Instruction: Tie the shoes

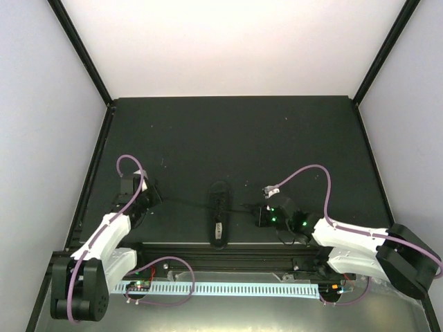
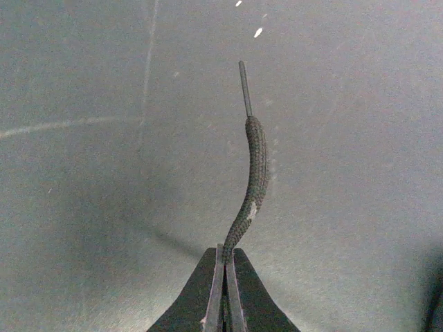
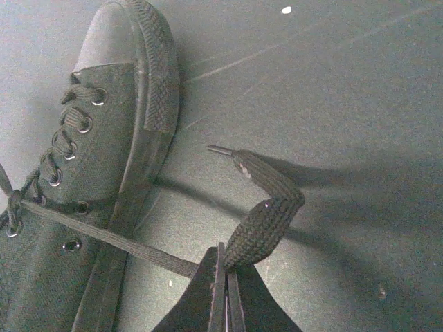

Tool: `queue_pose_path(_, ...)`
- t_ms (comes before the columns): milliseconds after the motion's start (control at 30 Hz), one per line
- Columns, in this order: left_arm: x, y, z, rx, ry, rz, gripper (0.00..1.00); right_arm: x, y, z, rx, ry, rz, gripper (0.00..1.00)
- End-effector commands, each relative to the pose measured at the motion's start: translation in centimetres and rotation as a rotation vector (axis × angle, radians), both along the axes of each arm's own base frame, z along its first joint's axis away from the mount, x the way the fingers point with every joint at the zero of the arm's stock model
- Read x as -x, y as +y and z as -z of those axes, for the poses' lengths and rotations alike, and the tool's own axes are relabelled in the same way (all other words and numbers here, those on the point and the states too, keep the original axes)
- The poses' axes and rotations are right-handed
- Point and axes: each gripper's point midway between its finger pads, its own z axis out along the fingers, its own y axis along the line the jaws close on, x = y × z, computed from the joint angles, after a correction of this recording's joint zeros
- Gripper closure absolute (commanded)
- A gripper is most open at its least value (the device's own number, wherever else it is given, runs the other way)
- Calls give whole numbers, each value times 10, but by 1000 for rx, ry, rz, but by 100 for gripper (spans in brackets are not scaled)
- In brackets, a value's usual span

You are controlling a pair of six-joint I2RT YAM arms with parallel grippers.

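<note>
The small black shoe (image 1: 219, 211) lies on the dark table between the arms, its toe pointing to the far side. In the right wrist view the shoe (image 3: 104, 138) fills the left, most of its eyelets laced. My left gripper (image 2: 226, 254) is shut on one black lace (image 2: 255, 166), whose free end with its tip curves away over the table. My right gripper (image 3: 225, 268) is shut on the other lace (image 3: 266, 207), which folds over past the jaws and also runs back taut to the shoe. From above, the left gripper (image 1: 154, 197) and right gripper (image 1: 261, 214) flank the shoe.
A black rail (image 1: 221, 252) and a white slotted cable tray (image 1: 228, 288) run along the near edge. Black frame posts (image 1: 90, 62) stand at the table's back corners. Purple cables (image 1: 311, 169) loop above both arms.
</note>
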Motion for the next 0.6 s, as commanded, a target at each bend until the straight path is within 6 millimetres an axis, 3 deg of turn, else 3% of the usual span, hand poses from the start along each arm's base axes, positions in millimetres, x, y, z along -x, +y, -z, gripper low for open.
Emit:
queue_pose_path(0, -3, 14, -1, 10, -28, -79, 98, 1, -18, 16, 43, 19, 62, 98)
queue_pose_path(167, -2, 10, 1, 30, -9, -60, 98, 3, -10, 13, 19, 22, 34, 98)
queue_pose_path(200, -2, 7, -1, 40, -11, -44, 95, 2, -9, 12, 16, 19, 32, 98)
queue_pose_path(233, -2, 3, -3, 52, -11, -24, 86, 1, -9, 10, 15, 16, 29, 98)
queue_pose_path(333, -4, -10, -14, 89, -35, 34, 41, -1, -5, 1, 9, -5, 17, 98)
queue_pose_path(367, -5, -14, -20, 90, -52, 55, 31, -2, -4, -2, 7, -12, 13, 98)
queue_pose_path(467, -6, -42, -46, 69, -147, 207, 24, -5, -1, -10, 7, -29, 5, 98)
queue_pose_path(567, 6, -90, -69, 65, -251, 455, 24, -8, 1, -16, 4, -46, 0, 98)
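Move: The lace knot on the shoe lies about 18 cm to the right of the left hand and 3 cm back, at nearly its height; the shoe's toe is some 18 cm right and 5 cm ahead. Each hand already pinches its own lace, stretched out from the knot. From the right hand, the knot is some 12 cm to the left and 2 cm ahead, roughly level. Left fingers spread wide and release the lace, then swing about 4 cm right and up towards the shoe. ##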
